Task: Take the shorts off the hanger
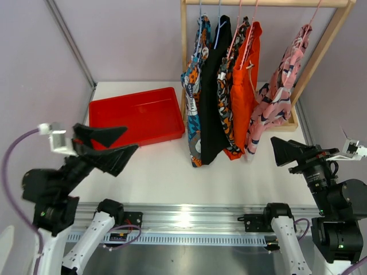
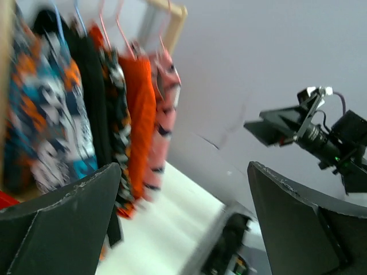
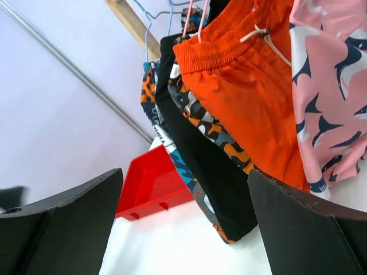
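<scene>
Several pairs of shorts hang on wire hangers (image 1: 219, 11) from a wooden rack (image 1: 269, 3). From left to right they are blue print shorts (image 1: 195, 86), black shorts (image 1: 213, 86), blotched shorts (image 1: 228, 94), plain orange shorts (image 1: 246, 80) and pink print shorts (image 1: 281, 97). My left gripper (image 1: 114, 146) is open and raised over the table's near left, well short of the rack. My right gripper (image 1: 287, 152) is open at the near right, pointing toward the orange shorts (image 3: 252, 97) and pink shorts (image 3: 332, 86). Neither gripper holds or touches anything.
A red tray (image 1: 137, 117) lies on the white table (image 1: 166, 172) to the left of the rack; the right wrist view also shows the tray (image 3: 152, 183). The rack's base stands at the back right. A grey wall backs the table.
</scene>
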### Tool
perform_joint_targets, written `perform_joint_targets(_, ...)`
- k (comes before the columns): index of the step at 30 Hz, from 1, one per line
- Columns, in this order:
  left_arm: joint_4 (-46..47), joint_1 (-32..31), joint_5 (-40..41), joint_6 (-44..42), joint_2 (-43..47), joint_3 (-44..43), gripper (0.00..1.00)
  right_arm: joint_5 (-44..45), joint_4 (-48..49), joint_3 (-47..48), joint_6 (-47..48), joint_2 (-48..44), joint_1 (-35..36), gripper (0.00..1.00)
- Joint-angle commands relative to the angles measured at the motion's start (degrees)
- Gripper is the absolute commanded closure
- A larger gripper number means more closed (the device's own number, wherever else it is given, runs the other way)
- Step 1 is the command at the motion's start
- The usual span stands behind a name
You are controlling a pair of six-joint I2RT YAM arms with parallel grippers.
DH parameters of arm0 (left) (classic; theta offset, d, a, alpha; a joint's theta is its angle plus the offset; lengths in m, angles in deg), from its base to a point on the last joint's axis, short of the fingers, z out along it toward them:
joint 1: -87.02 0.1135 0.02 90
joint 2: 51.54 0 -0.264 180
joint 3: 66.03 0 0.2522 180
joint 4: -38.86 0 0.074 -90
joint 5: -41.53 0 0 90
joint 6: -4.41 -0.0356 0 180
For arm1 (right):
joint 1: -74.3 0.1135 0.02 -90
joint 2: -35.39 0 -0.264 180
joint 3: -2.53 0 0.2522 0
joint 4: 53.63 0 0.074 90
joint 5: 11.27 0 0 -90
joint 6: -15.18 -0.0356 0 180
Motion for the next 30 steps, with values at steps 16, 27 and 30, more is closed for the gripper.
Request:
perform_joint_targets(16,-24.7,-0.3,21.0,-20.3,-14.8,-22.3,0.0,15.1,-4.2,35.7,16.8,28.1,-1.8,0.0)
perform_joint_targets(27,-15.4,-0.4,20.1,-21.2,-12.3,-5.3,0.01,20.8,11.8,43.8,21.1,54.6,-1.9,0.01)
perform_joint_targets(30,-11.8,-0.3,18.9,-20.6,-10.6,0.1,0.01,22.1,13.5,50.6,23.9,60.7,-1.9,0.02)
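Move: The pink shorts hang about 29 cm ahead of the right hand and 10 cm to its right, their middle some 8 cm below it. The orange shorts are level with them but 3 cm to the hand's left, and the rack's wooden post stands 7 cm beyond the pink shorts on the right. From the left hand the pink shorts are roughly 27 cm ahead and 47 cm right; the red tray lies some 20 cm ahead, 4 cm left and 35 cm below. The right hand first draws back about 5 cm while climbing roughly 15 cm, then sweeps some 30 cm forward, drifting right and dipping about 8 cm, to bring its still wide-open fingers up to the upper part of the pink shorts just below the hanger, turning clockwise some 20 degrees and rolling its left side down; whether they touch cloth can't be seen. Meanwhile the left hand, empty and open, gives a small hitch back and up, then goes about 10 cm forward and finally down towards the red tray, turning counter-clockwise until it points more forward. ##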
